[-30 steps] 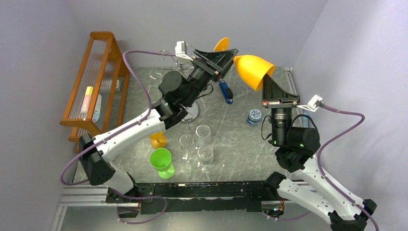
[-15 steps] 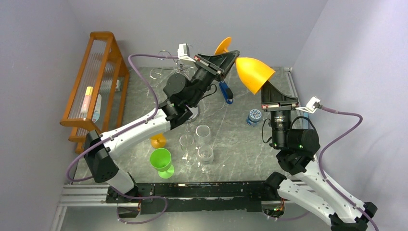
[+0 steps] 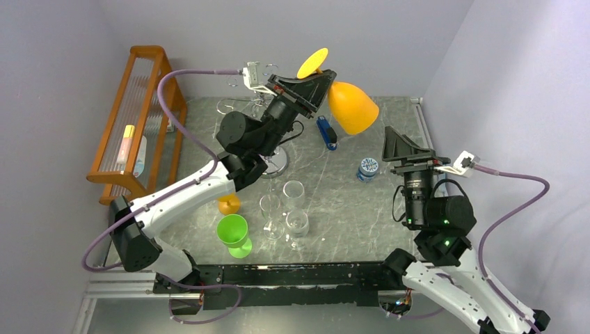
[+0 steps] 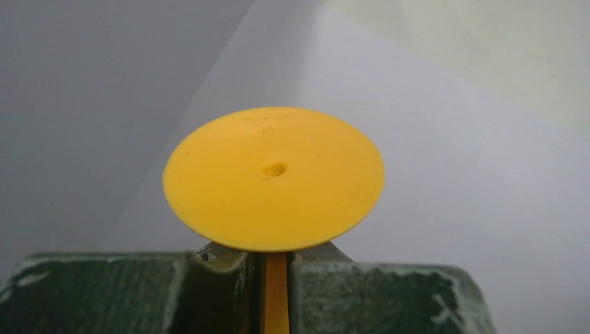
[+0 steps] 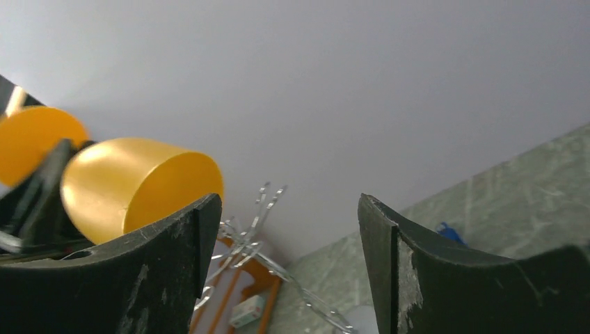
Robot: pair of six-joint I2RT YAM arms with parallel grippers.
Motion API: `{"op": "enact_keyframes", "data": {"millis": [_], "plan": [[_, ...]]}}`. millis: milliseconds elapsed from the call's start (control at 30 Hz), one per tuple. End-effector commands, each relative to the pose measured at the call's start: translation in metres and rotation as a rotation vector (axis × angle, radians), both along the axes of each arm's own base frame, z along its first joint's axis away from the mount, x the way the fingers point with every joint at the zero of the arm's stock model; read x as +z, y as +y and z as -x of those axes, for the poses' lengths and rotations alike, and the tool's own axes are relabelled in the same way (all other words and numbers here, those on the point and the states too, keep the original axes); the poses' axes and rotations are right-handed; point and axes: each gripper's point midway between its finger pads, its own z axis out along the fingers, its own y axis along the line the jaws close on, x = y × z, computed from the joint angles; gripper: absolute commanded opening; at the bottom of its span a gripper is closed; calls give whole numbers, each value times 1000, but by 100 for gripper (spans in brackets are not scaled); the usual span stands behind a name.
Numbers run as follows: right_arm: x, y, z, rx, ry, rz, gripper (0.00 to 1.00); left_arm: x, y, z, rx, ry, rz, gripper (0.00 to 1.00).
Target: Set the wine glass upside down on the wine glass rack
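Note:
The yellow-orange wine glass hangs tilted in the air over the back of the table, its foot up and to the left and its bowl down and to the right. My left gripper is shut on its stem. The left wrist view has the round foot just above the left gripper and the stem pinched between the jaws. The right gripper stands open and empty, apart from the bowl. The chrome wine glass rack stands behind my left arm, partly hidden; its wire arms show between the right gripper fingers.
An orange wooden shelf lines the left wall. Three clear glasses and a green goblet stand at the front middle, beside a small orange cup. A blue object and a round blue-white lid lie toward the right.
The left gripper shut on the stem and swung the glass left and up. The right gripper let go of the bowl, opened, and drew back toward the near side.

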Motion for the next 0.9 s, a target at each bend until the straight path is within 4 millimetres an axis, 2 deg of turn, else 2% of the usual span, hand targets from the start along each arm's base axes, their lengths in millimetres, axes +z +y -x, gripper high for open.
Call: {"op": "enact_keyframes", "data": {"millis": [0,133,333,467,633,700,867], "plan": [[-26,-20,1,-100,105,114,77,39,10,29,99,-347,-155,5],[3,-15,8,-48,87,138,81,32,-4,42,88,-518,-297,5],[70,31,26,212,-11,255,81,10,-11,35,129,-575,-443,5],[95,52,38,338,-61,255,81,-5,-17,32,125,-586,-490,5],[108,72,39,440,-37,211,80,-19,-29,44,70,-692,-543,5],[107,83,33,474,-1,200,79,-25,-32,49,50,-725,-559,5],[100,96,20,491,83,152,74,-40,-37,55,19,-788,-600,5]]}}
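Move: The left hand already grips the wine glass by its stem, foot up and to the left, bowl slanting down right. From the left hand, the open right gripper is about 13 cm right, 4 cm back and 11 cm below; the rack's middle is some 19 cm ahead, 17 cm left and 35 cm below. From the right hand the wine glass's middle is about 4 cm ahead, 11 cm left and 8 cm up, the blue jar 19 cm ahead, 7 cm right and 40 cm below. Upward, after a slight dip, the empty right hand climbs about 12 cm and swings left towards the foot of the wine glass, fingers staying open and wrist turning counter-clockwise. The left hand keeps its stem grip, rolling the glass some 50 degrees while it draws back and right, rising briefly before sinking, to bring the foot up beside the right fingers. ##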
